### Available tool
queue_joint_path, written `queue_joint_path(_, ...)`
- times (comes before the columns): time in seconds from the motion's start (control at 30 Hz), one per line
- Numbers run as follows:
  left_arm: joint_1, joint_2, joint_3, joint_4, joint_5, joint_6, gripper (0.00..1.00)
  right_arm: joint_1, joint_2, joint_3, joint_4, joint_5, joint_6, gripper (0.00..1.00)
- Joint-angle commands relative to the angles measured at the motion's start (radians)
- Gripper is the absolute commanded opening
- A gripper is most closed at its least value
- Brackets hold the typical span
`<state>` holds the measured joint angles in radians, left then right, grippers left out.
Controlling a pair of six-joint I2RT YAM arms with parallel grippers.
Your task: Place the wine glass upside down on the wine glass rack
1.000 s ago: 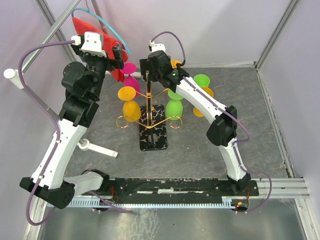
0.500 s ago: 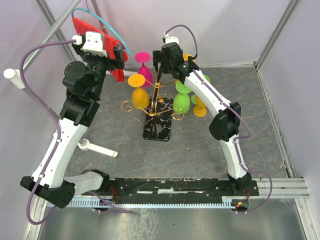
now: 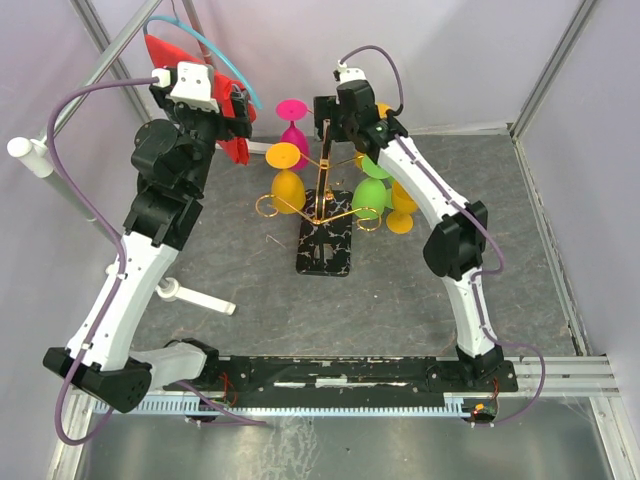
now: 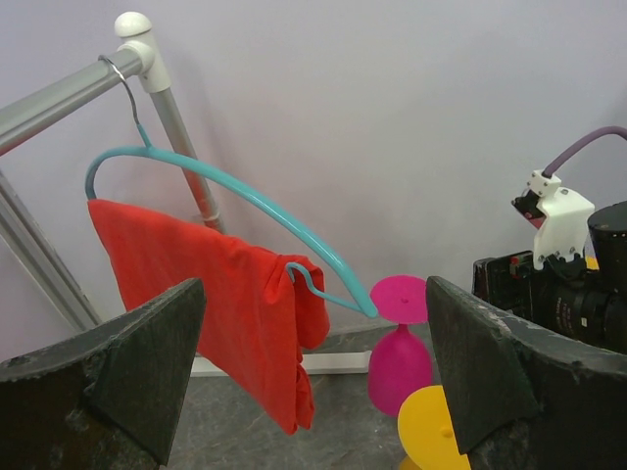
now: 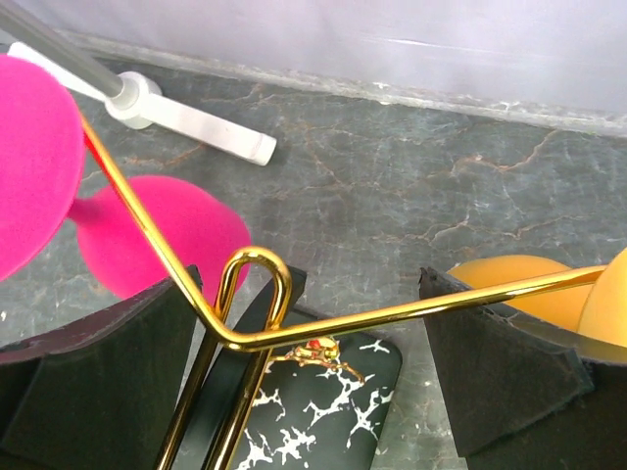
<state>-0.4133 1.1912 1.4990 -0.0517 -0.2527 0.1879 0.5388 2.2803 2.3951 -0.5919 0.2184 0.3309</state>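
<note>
The wine glass rack (image 3: pixel 324 250) stands mid-table: gold wire arms on a black marbled base. Wine glasses hang on it upside down: pink (image 3: pixel 293 128), yellow (image 3: pixel 287 180), green (image 3: pixel 370 192). An orange one (image 3: pixel 402 212) is at its right side. My right gripper (image 3: pixel 323 112) is at the rack's top. In the right wrist view it (image 5: pixel 309 362) is open, jaws wide on either side of the gold top loop (image 5: pixel 257 266), with the pink glass (image 5: pixel 162 235) to the left. My left gripper (image 4: pixel 313 392) is open and empty, raised, facing the red cloth.
A red cloth (image 4: pixel 220 294) hangs on a teal hanger (image 4: pixel 245 191) from a metal rail at the back left, close to my left gripper. A white pipe piece (image 3: pixel 197 298) lies on the table's left side. Walls close in behind and on both sides.
The rack with its glasses has shifted right and towards the back, and my right gripper has moved the same way at its top. The left arm has hardly moved.
</note>
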Motion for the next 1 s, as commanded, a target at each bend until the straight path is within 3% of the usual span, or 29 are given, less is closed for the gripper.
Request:
queue_joint_path(0.0,0.006,0.004,0.034,0.03,0.013,0.012,0.99,-0.012,-0.146,-0.143,0.169,-0.115,-0.038,1.0)
queue_joint_path(0.7,0.005,0.002,0.029,0.025,0.006,0.0,0.99,-0.007,-0.245,-0.084,-0.068,-0.218,0.001,1.0)
queue_joint_path(0.83,0.006,-0.002,0.03,0.025,0.0,0.003,0.99,-0.008,-0.34,-0.16,-0.082,-0.281,-0.024,1.0)
queue_joint_path(0.97,0.007,0.008,0.04,0.018,0.002,0.0,0.99,-0.011,-0.512,-0.354,0.016,-0.263,-0.062,1.0)
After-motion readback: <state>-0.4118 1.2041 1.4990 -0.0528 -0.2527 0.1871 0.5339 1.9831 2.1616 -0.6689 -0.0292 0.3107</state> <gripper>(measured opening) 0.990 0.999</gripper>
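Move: The rack's far crossbar lies right at the open right hand, about 2 cm back, 2 cm to the left and 2 cm above. The magenta glass hangs about 2 cm ahead and 8 cm left, the far yellow one level and 10 cm right. Some 11 cm back and 9 cm right hangs the green glass, all three centred about 6 cm lower. From the left hand, that crossbar lies about 16 cm ahead, 19 cm right and 24 cm below. The rack's far crossbar, crossing in front of the open right fingertips, is left behind as they draw out from under it: the hand backs off about 8 cm over the rack towards the middle crossbar and rises some 5 cm, in two spurts with a slow stretch between. The wrist swings roughly 10 to 15 degrees counter-clockwise; the fingers stay wide open. ##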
